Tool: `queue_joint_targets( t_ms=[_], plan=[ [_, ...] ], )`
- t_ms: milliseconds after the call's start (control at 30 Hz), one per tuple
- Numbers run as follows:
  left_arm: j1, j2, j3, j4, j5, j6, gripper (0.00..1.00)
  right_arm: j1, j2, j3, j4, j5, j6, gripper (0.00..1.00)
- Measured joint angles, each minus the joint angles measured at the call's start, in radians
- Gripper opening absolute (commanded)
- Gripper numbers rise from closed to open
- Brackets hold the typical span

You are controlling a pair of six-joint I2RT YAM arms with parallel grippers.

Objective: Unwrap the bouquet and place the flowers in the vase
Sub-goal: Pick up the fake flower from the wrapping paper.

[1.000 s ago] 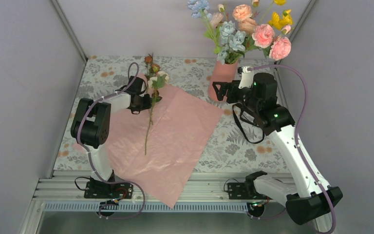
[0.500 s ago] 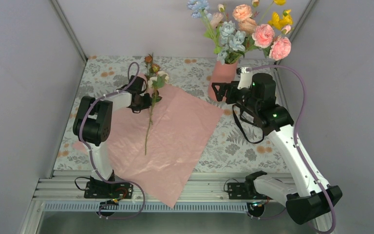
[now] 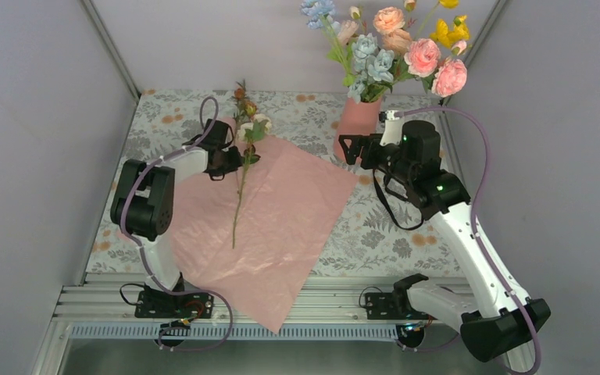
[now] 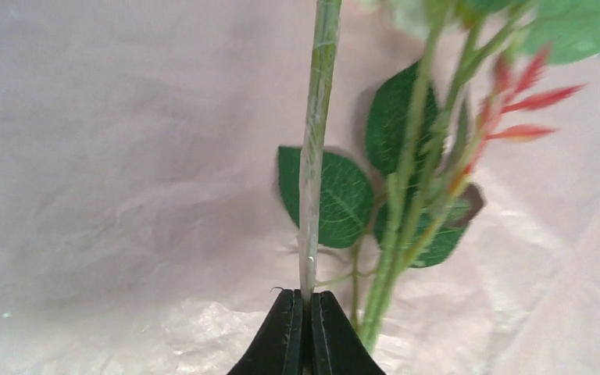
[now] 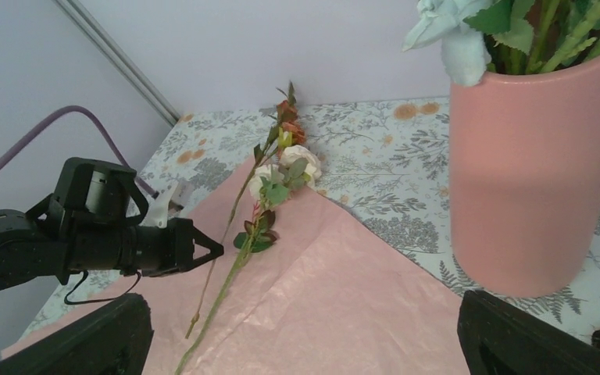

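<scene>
The bouquet's pink wrapping sheet lies spread flat on the table. Two of the flowers rest on it, their white and orange blooms towards the back. My left gripper is shut on the thinner pale stem, low over the sheet. A thicker leafy stem lies just beside the jaws. The salmon-pink vase stands at the back right with several flowers in it. My right gripper hovers open close in front of the vase, holding nothing.
A floral-printed tablecloth covers the table. Grey walls close in the left, back and right sides. The sheet's near corner hangs over the aluminium rail at the front. My left arm's purple cable loops above its wrist.
My left jaws have closed onto the thin stem. The left arm's elbow has shifted slightly left. The right arm has barely moved.
</scene>
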Motion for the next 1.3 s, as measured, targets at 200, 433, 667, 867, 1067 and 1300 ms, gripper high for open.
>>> queue_joint_targets(
  t_ms=[200, 433, 667, 867, 1067, 1300],
  plan=[
    [0.0, -0.118, -0.025, 0.011, -0.031, -0.027, 0.02, 0.024, -0.008, -0.008, 0.006, -0.024, 0.033, 0.98],
    [0.0, -0.274, -0.1, 0.025, -0.052, -0.041, 0.02, 0.076, -0.001, -0.008, 0.011, -0.034, 0.067, 0.96],
    [-0.001, -0.46, -0.193, 0.03, -0.001, -0.03, 0.02, 0.144, 0.002, -0.008, 0.063, -0.041, 0.12, 0.93],
    [-0.007, -0.624, -0.266, 0.034, 0.092, -0.004, 0.02, 0.213, 0.03, -0.008, 0.114, -0.04, 0.152, 0.87],
    [-0.014, -0.772, -0.319, 0.04, 0.233, 0.024, 0.02, 0.278, 0.081, -0.008, 0.188, -0.041, 0.191, 0.75],
    [-0.018, -0.877, -0.357, 0.058, 0.448, 0.058, 0.02, 0.36, 0.2, 0.064, 0.251, -0.028, 0.235, 0.63]
  ],
)
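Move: Already pinched in the left fingers, just over the wrapping paper, is the rust flower's stem; from the right hand that stem lies about 28 cm left, 11 cm ahead and 29 cm below. The vase is some 15 cm ahead of the right hand, barely to its right, its middle 20 cm lower. From the left hand, the open right gripper is 28 cm right, 11 cm back and 29 cm up, and the white rose's blooms are 10 cm ahead, 5 cm right, 1 cm below. Lifting the pinched rust flower off the paper, the left hand goes about 21 cm up, at first straight, then also drawing back some 14 cm and slightly right, fingers swinging up from their downward point and round clockwise. The right hand sweeps 15 cm left towards the raised stem, turning counter-clockwise, its fingers narrowing to about two-thirds open, short of contact. ##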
